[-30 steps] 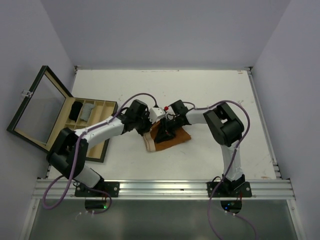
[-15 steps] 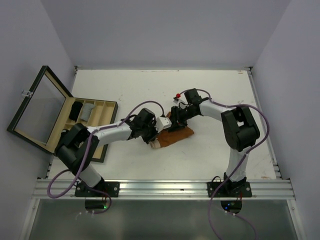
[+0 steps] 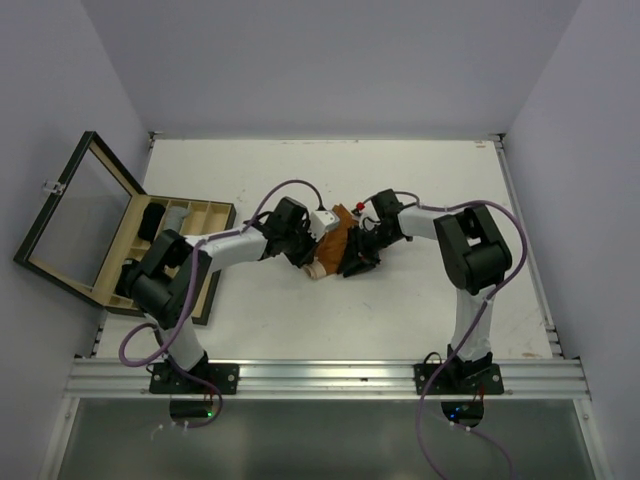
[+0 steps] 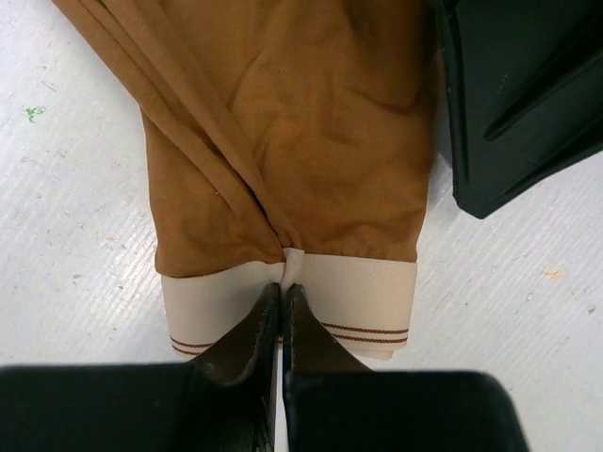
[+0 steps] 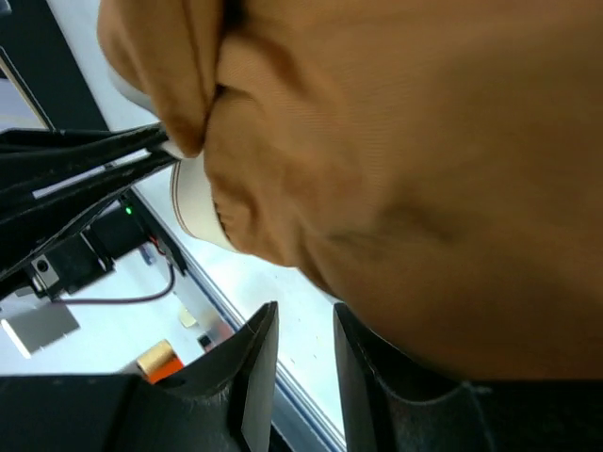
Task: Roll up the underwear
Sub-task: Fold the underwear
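The orange-brown underwear (image 3: 338,238) lies bunched at the middle of the table, its cream waistband (image 4: 358,297) toward the arms. My left gripper (image 4: 283,287) is shut on a pinch of that waistband, and in the top view the left gripper (image 3: 314,260) sits at the cloth's near-left end. My right gripper (image 3: 358,257) is at the cloth's right side, touching it. In the right wrist view the underwear (image 5: 405,141) lies beyond and beside one finger (image 5: 372,372), while the right gripper (image 5: 301,325) stands open with only table showing in the gap.
A compartmented wooden box (image 3: 205,215) with its glass lid (image 3: 75,205) swung open stands at the table's left edge. A black garment (image 3: 152,220) and a grey one (image 3: 175,222) lie in its compartments. Both arms cross the table's middle.
The right gripper moved right to the cloth's right side. The left gripper moved lower and slightly right with the waistband, and the cloth is bunched narrower.
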Motion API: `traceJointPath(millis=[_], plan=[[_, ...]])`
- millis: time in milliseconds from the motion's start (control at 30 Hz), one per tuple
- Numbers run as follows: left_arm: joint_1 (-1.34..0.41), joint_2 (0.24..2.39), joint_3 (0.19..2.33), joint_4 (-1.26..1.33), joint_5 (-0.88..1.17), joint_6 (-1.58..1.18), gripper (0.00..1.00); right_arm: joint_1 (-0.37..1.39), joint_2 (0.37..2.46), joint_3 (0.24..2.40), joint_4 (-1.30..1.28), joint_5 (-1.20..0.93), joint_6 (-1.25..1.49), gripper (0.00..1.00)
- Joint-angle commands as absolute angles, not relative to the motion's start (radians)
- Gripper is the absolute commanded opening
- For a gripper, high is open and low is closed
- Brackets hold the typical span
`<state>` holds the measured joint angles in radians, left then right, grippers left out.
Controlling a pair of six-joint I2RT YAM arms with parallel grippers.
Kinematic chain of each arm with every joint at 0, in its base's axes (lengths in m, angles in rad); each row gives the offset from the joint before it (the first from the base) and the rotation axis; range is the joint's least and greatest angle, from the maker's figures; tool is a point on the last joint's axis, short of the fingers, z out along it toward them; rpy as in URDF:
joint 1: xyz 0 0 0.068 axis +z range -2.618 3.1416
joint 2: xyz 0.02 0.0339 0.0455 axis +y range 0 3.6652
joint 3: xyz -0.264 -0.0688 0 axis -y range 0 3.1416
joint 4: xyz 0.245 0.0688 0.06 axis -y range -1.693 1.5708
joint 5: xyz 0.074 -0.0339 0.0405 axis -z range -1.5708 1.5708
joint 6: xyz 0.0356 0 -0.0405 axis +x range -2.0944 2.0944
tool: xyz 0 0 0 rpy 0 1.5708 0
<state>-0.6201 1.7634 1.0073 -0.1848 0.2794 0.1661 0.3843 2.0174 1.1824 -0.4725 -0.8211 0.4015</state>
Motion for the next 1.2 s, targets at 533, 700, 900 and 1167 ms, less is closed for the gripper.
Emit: traceJointPath(millis=[533,700,900,1167], plan=[[-0.611,1.752,1.009,-0.275,0.253,0.129,0.00,0.399,1.881,0.948,0.098,-0.879,1.022,0.16],[-0.609,1.753,1.008,-0.276,0.252,0.126,0.00,0.422,1.813,0.882,0.132,-0.847,1.120,0.29],[-0.609,1.759,1.005,-0.267,0.253,0.115,0.00,0.466,1.882,0.796,0.534,-0.743,1.322,0.11],[-0.583,1.787,1.014,-0.265,0.279,0.058,0.00,0.512,1.931,0.819,0.392,-0.651,1.222,0.01]])
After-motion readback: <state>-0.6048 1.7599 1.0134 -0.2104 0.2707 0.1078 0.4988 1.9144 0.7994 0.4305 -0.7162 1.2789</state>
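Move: My left hand still pinches the cream waistband. The waistband's near right end, which my right hand heads for, lies some 4 cm to my left hand's right, 2 cm back and barely lower. From my open right hand that end is about 6 cm to the left and 1 cm back, roughly 1 cm down. The middle of the brown cloth lies 7 cm ahead and 4 cm left of the right hand; my left fingertips are about 10 cm left of it, level. I bring my right hand about 6 cm left across the brown cloth to the waistband's near right end, edging forward first, then rising some 3 cm and dipping slightly at the finish. On the way the wrist turns about 30 degrees, mostly clockwise with its left side lifting, and the fingers narrow, reopen a little, then shut close beside the waistband. My left hand stays put, keeping its pinch. ##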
